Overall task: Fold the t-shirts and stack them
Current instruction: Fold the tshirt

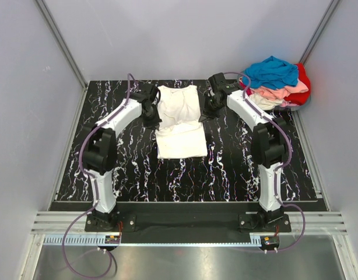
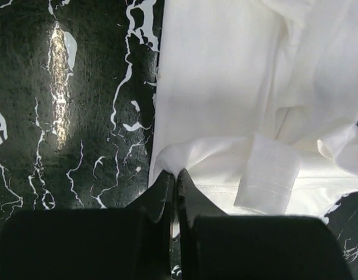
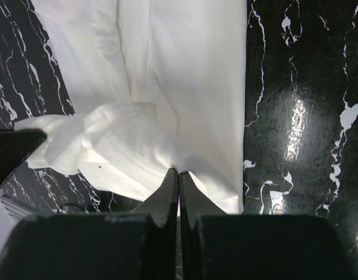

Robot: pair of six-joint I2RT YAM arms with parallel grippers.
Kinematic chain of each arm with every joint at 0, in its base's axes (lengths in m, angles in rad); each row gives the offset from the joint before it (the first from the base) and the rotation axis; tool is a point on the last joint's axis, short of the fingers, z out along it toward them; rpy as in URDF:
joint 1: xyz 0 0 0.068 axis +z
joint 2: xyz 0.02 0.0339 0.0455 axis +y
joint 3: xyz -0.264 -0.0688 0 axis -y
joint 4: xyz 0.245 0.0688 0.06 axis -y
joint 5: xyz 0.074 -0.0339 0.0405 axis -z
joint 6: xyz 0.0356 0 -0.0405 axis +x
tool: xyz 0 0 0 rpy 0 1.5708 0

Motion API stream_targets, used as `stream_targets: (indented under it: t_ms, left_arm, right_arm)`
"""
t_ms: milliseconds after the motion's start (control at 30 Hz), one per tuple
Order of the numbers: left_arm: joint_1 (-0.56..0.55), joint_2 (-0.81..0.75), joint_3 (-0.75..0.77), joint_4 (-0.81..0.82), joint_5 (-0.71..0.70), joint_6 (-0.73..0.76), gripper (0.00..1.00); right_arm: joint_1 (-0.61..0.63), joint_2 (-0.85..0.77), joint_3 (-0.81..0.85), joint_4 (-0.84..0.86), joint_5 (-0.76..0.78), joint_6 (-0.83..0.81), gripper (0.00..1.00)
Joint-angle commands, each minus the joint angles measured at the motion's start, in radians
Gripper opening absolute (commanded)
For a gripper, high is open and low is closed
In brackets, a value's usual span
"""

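A cream-white t-shirt (image 1: 179, 119) lies partly folded in the middle of the black marbled table (image 1: 138, 175). My left gripper (image 1: 152, 121) is shut on the shirt's left edge, pinching a fold of cloth (image 2: 173, 162) at its fingertips (image 2: 165, 185). On the shirt's right edge my right gripper (image 1: 206, 114) is shut on bunched cloth (image 3: 167, 154), the tips (image 3: 171, 182) pressed together. In the left wrist view a hemmed sleeve (image 2: 266, 175) is folded over the body. A pile of other t-shirts (image 1: 278, 84), blue, pink, red and cream, sits at the back right corner.
Grey walls with metal rails close in the table on the left, back and right. The arm bases (image 1: 109, 219) stand at the near edge on a rail. Bare black tabletop (image 1: 185, 181) lies in front of the white shirt.
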Motion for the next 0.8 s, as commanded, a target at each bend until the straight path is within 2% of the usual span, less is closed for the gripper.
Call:
stream_targets:
  t_ms: [0,167,200,233,267,300,333,367,433,467,500,533,567,600,667,700,733,767]
  left_arm:
    - [0.029,0.059,0.083,0.011,0.046,0.039,0.04]
    - [0.058,0.193,0.207,-0.026,0.070,0.058,0.08]
    - [0.064,0.217,0.279,-0.052,0.064,0.053,0.12]
    - [0.076,0.243,0.321,-0.072,0.055,0.047,0.16]
    - [0.084,0.298,0.379,-0.118,0.055,0.038,0.21]
    - [0.091,0.328,0.437,-0.147,0.058,0.032,0.33]
    - [0.102,0.351,0.556,-0.173,0.063,0.027,0.39]
    - [0.107,0.380,0.604,-0.198,0.075,0.027,0.45]
    - [0.116,0.383,0.708,-0.199,0.090,0.034,0.59]
    - [0.121,0.371,0.727,-0.199,0.095,0.036,0.63]
    - [0.131,0.356,0.737,-0.195,0.098,0.035,0.75]
    - [0.137,0.338,0.718,-0.192,0.100,0.030,0.79]
    - [0.142,0.293,0.697,-0.186,0.098,0.030,0.79]
    - [0.145,0.266,0.669,-0.180,0.090,0.031,0.79]
    - [0.144,0.171,0.533,-0.140,0.078,0.044,0.79]
    - [0.141,0.134,0.478,-0.127,0.075,0.045,0.79]
    - [0.139,0.094,0.406,-0.111,0.074,0.045,0.77]
    - [0.138,0.008,0.261,-0.073,0.067,0.038,0.76]
  right_arm:
    - [-0.010,0.043,0.081,-0.006,-0.029,-0.006,0.00]
    - [-0.020,0.169,0.199,-0.046,-0.031,0.005,0.00]
    - [-0.026,0.198,0.236,-0.067,-0.023,0.010,0.12]
    - [-0.035,0.263,0.343,-0.130,-0.005,0.019,0.20]
    - [-0.040,0.299,0.401,-0.155,-0.003,0.025,0.37]
    - [-0.044,0.334,0.464,-0.179,0.000,0.030,0.54]
    - [-0.050,0.373,0.608,-0.251,0.009,0.042,0.68]
    - [-0.069,0.438,0.677,-0.282,0.008,0.063,0.71]
    - [-0.086,0.470,0.799,-0.336,0.006,0.088,0.75]
    - [-0.095,0.451,0.795,-0.330,0.006,0.100,0.76]
    - [-0.096,0.424,0.720,-0.315,0.008,0.100,0.77]
    - [-0.096,0.340,0.659,-0.257,0.014,0.094,0.78]
    - [-0.096,0.292,0.590,-0.221,0.029,0.079,0.79]
    - [-0.096,0.245,0.450,-0.169,0.043,0.073,0.79]
    - [-0.096,0.108,0.305,-0.114,0.058,0.053,0.79]
    - [-0.096,0.061,0.146,-0.051,0.051,0.051,0.79]
    - [-0.096,-0.026,0.065,-0.016,0.026,0.051,0.79]
    - [-0.096,-0.068,-0.017,0.024,0.008,0.056,0.78]
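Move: Both hands still pinch the corners of the t-shirt's turned-over hem; its laying spot is about 5 cm ahead and 4 cm below the left hand, about 3 cm ahead and 4 cm below the right. At that lower level, from the left hand, the shirt's near edge centres 13 cm back, 9 cm right, its far end 20 cm ahead, 8 cm right. From the right, the near edge is 16 cm back, 8 cm left, the far end 16 cm ahead, 9 cm left. Both hands let go of the hem corners, opening wide after carrying them forward and down some 3 cm each way onto the shirt. The left sweeps on forward to about 12 cm, then rises well clear, drifting back and left; the right reaches 9 cm, then draws back and right, away from the shirt, staying low and turning about 10 degrees clockwise. ##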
